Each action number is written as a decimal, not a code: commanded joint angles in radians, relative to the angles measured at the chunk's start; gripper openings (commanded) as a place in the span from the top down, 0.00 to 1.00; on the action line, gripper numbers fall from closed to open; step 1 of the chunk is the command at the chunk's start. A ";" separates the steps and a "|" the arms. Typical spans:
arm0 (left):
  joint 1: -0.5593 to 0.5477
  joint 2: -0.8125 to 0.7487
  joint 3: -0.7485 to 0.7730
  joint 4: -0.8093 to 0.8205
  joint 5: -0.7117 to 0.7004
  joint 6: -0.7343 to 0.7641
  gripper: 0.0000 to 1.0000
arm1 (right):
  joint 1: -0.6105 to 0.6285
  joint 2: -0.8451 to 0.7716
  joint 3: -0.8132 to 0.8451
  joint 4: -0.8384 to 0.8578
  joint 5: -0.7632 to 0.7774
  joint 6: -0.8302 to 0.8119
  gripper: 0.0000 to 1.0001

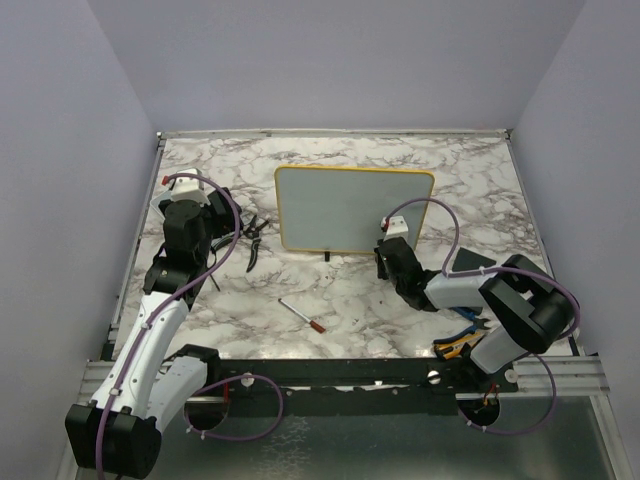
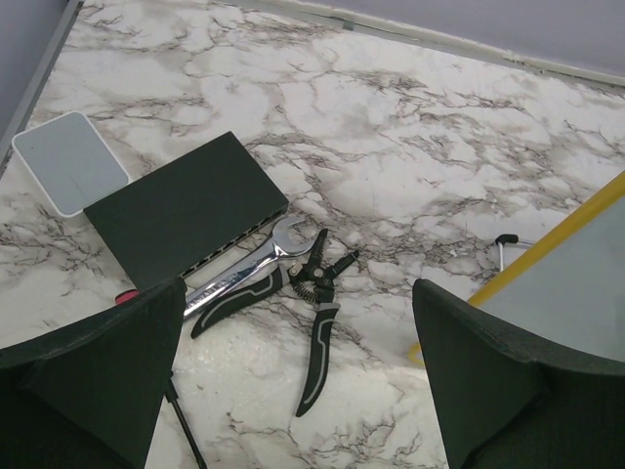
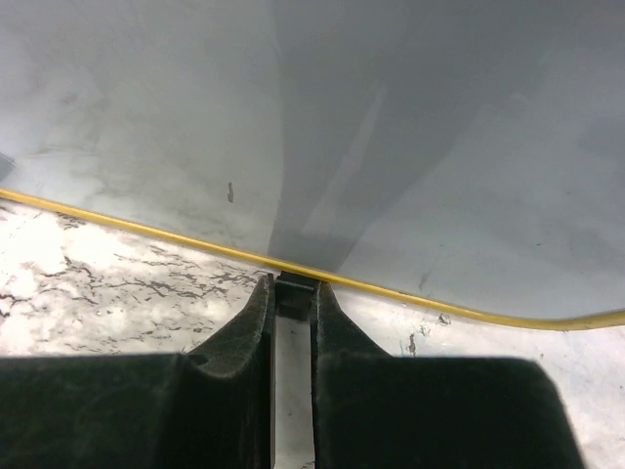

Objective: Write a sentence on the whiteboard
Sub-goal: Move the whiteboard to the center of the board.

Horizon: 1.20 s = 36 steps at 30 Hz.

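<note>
The whiteboard (image 1: 350, 205) stands tilted at the middle back, pale grey in a thin yellow frame. No sentence shows on its face (image 3: 391, 117), only a few faint specks. My right gripper (image 1: 384, 262) sits low at the board's lower right edge. Its jaws (image 3: 293, 288) are shut on a small black piece right at the yellow frame, which looks like the board's foot. My left gripper (image 1: 228, 222) hangs wide open and empty over tools left of the board (image 2: 586, 274), fingers (image 2: 107, 371) apart. A white marker (image 1: 301, 316) with a red end lies loose on the table in front.
Black-handled pliers (image 2: 317, 293) and a steel wrench (image 2: 256, 262) lie under the left gripper. Next to them are a dark square slab (image 2: 181, 220) and a small white-rimmed grey box (image 2: 68, 161). Yellow and blue hand tools (image 1: 458, 345) lie by the right arm's base.
</note>
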 commanded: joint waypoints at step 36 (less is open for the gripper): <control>-0.061 0.132 -0.075 0.284 0.595 0.017 0.01 | 0.023 -0.585 0.218 -0.612 -0.145 -0.002 0.01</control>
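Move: The right hand already pinches the right-hand black foot under the whiteboard; the board's middle is about 8 cm to its left, 5 cm ahead and some 12 cm up. The left foot is about 13 cm left, level with the hand, and the marker some 19 cm left and 14 cm back on the table. From the open left hand the board's middle lies about 31 cm right, 6 cm ahead and 9 cm lower, the black pliers roughly 5 cm right, 4 cm ahead and 23 cm below. A couple of centimetres left and slightly back, the right hand eases the pinched foot over and spreads its fingers wide, then rises about 16 cm clear of it, drawing back towards its base. Meanwhile the left hand, fingers still wide open, sweeps some 12 cm right towards the board's left edge, swinging clockwise nearly 40 degrees without touching it. ##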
